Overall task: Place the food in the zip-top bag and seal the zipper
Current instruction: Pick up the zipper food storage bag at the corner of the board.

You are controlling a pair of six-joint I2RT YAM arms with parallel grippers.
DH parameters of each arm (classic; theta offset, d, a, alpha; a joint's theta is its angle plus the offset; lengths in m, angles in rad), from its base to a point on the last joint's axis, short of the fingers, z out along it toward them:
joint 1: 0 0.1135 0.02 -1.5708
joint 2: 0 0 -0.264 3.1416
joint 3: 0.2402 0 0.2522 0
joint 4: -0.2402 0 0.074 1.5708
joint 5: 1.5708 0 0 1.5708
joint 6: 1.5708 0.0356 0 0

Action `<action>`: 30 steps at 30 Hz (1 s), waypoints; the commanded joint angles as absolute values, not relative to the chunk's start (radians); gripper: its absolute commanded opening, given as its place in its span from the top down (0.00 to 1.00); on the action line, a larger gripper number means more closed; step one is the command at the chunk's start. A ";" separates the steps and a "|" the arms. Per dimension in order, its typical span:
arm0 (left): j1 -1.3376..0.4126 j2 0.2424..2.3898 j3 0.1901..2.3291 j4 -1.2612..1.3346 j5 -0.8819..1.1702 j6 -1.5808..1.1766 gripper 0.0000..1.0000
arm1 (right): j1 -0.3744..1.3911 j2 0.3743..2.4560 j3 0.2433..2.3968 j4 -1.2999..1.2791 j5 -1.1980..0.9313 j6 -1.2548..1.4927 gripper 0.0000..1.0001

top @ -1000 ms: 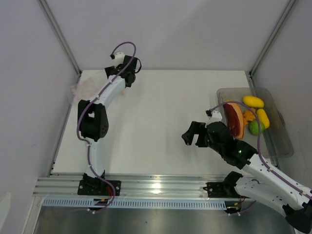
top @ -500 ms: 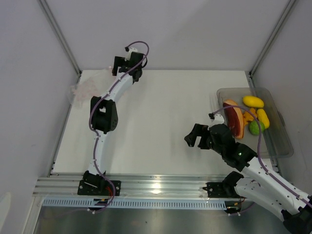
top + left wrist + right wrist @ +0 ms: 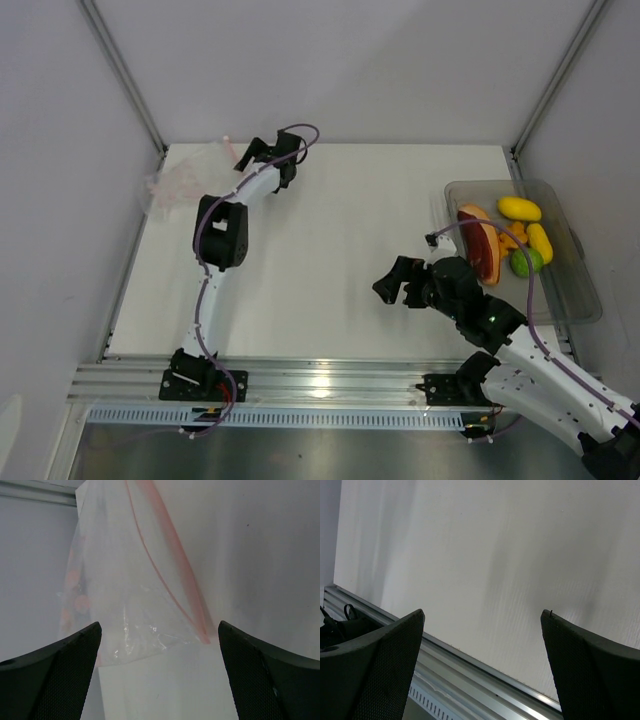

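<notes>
The zip-top bag lies crinkled and clear in the table's far left corner. In the left wrist view the bag fills the upper middle, with its pink-red zipper running diagonally. My left gripper is open just right of the bag, and nothing sits between its fingers. The food lies in the tray at the right: yellow pieces, a green lime, an orange piece and a reddish-brown slice. My right gripper hangs open left of the tray, over bare table.
A rigid grey-clear tray stands along the right edge. Metal rails cross the near edge, also visible in the right wrist view as the rail. White walls enclose the table on three sides.
The left arm's elbow has swung right and its gripper has turned to face the bag. The right gripper has shifted only slightly.
</notes>
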State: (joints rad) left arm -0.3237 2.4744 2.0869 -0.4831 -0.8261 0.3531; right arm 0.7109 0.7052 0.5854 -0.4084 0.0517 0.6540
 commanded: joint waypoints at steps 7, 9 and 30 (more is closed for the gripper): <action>-0.244 2.464 2.235 -0.797 -0.628 0.079 0.01 | 0.706 0.661 0.552 -0.356 0.031 0.655 0.00; -0.223 2.473 2.243 -0.827 -0.589 0.052 0.01 | 0.706 0.654 0.551 -0.354 0.029 0.655 0.01; -0.124 2.471 2.241 -0.899 -0.471 -0.023 0.62 | 0.703 0.654 0.531 -0.314 0.034 0.669 0.01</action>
State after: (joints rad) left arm -0.1390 2.4874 2.2143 -0.8829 -0.5129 -0.0036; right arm 0.7082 0.6670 0.5293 -0.3523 0.0257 0.6621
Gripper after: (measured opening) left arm 0.406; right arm 0.993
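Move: The bag's near edge, where the left fingers are headed, lies about 7 cm to the left hand's left, 3 cm back and 6 cm below. From that hand, the near corner of the red zipper is about 2 cm back, level sideways and 6 cm below; the bag's middle is level ahead, some 14 cm left and 6 cm below. From the idle right hand, the near edge is roughly 35 cm ahead, 44 cm left and 14 cm below. Left hand shifts some 6 cm left, back and down to the bag's near edge, tipping downward, fingers half closing. ##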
